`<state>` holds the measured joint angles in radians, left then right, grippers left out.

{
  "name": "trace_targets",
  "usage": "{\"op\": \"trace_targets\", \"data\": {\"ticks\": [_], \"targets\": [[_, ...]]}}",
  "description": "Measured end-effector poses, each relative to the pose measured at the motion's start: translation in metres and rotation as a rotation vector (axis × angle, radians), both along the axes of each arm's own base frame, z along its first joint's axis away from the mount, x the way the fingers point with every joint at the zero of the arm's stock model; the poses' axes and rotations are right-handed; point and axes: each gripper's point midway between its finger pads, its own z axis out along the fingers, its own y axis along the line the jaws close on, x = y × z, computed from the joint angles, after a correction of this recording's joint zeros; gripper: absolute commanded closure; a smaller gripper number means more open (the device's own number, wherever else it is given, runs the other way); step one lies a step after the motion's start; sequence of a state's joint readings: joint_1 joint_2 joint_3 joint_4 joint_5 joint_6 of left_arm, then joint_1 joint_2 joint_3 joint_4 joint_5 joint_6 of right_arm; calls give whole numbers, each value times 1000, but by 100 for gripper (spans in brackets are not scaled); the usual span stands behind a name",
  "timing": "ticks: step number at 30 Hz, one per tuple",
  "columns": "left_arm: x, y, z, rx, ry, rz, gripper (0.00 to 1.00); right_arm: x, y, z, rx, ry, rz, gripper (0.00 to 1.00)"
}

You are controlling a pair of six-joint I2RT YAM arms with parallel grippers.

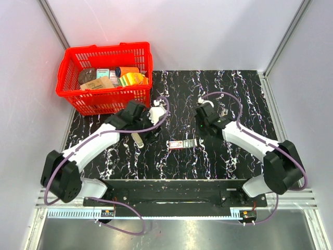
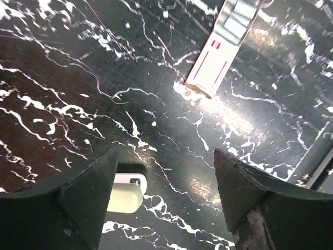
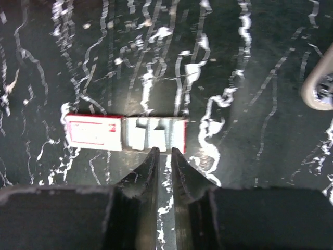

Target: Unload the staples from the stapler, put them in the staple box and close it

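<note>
The stapler is a short pale beige strip lying on the black marbled table just left of my left gripper (image 1: 149, 133). In the left wrist view the strip's end (image 2: 125, 195) shows beside the left finger. My left gripper (image 2: 165, 156) is wide open and empty above the table. My right gripper (image 1: 201, 129) hangs over the table; in the right wrist view its tips (image 3: 161, 151) are shut with nothing between them. I cannot make out the staples for sure.
A flat red-and-white packet (image 1: 182, 144) lies between the grippers, its drawer pulled out; it also shows in the left wrist view (image 2: 213, 65) and the right wrist view (image 3: 125, 133). A red basket (image 1: 104, 101) of goods stands at the back left. A pale rounded end (image 3: 318, 88) shows at the right wrist view's edge.
</note>
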<state>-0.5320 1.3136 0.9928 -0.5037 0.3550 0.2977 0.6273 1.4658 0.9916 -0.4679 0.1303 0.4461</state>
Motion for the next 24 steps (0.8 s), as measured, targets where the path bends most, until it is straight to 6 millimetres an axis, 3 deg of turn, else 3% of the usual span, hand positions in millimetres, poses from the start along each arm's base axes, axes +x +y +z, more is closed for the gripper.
{"op": "trace_targets", "data": {"ticks": [3,7,11,14,24], "targets": [[1,-2,-28,73,13,-26,21,9,-22,-7,22,19,-77,79],[7,0,-57,148,21,-41,22,-3,-41,-37,53,109,-127,79],[14,-2,-71,192,-7,-49,24,-13,-37,-56,102,179,-121,80],[15,-8,-79,225,-28,-65,25,-10,-31,-64,133,196,-121,80],[6,-32,-102,291,-75,-135,25,-2,-24,-77,228,209,-142,82]]}}
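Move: The staple box, its tray drawn out to the right, lies about 12 cm to the left hand's right, 1 cm back and 12 cm below it. The stapler lies some 10 cm to this hand's left and 3 cm farther out. From the right hand the box's middle is roughly 5 cm left, 1 cm back and 8 cm below; a second stapler stands about 12 cm to that hand's right and 10 cm farther out. The left hand, fingers still wide open, sinks about 10 cm and in the second half slides some 3 cm to the right, towards the closed end of the staple box, its wrist tilting so that the fingers point more steeply down. Meanwhile the nearly shut right hand swings out 4 cm to the right and then sinks, close to 8 cm in all, easing slightly back left and turning its fingers steeper, until their tips are low beside the open tray's right end, with no contact to be seen. ##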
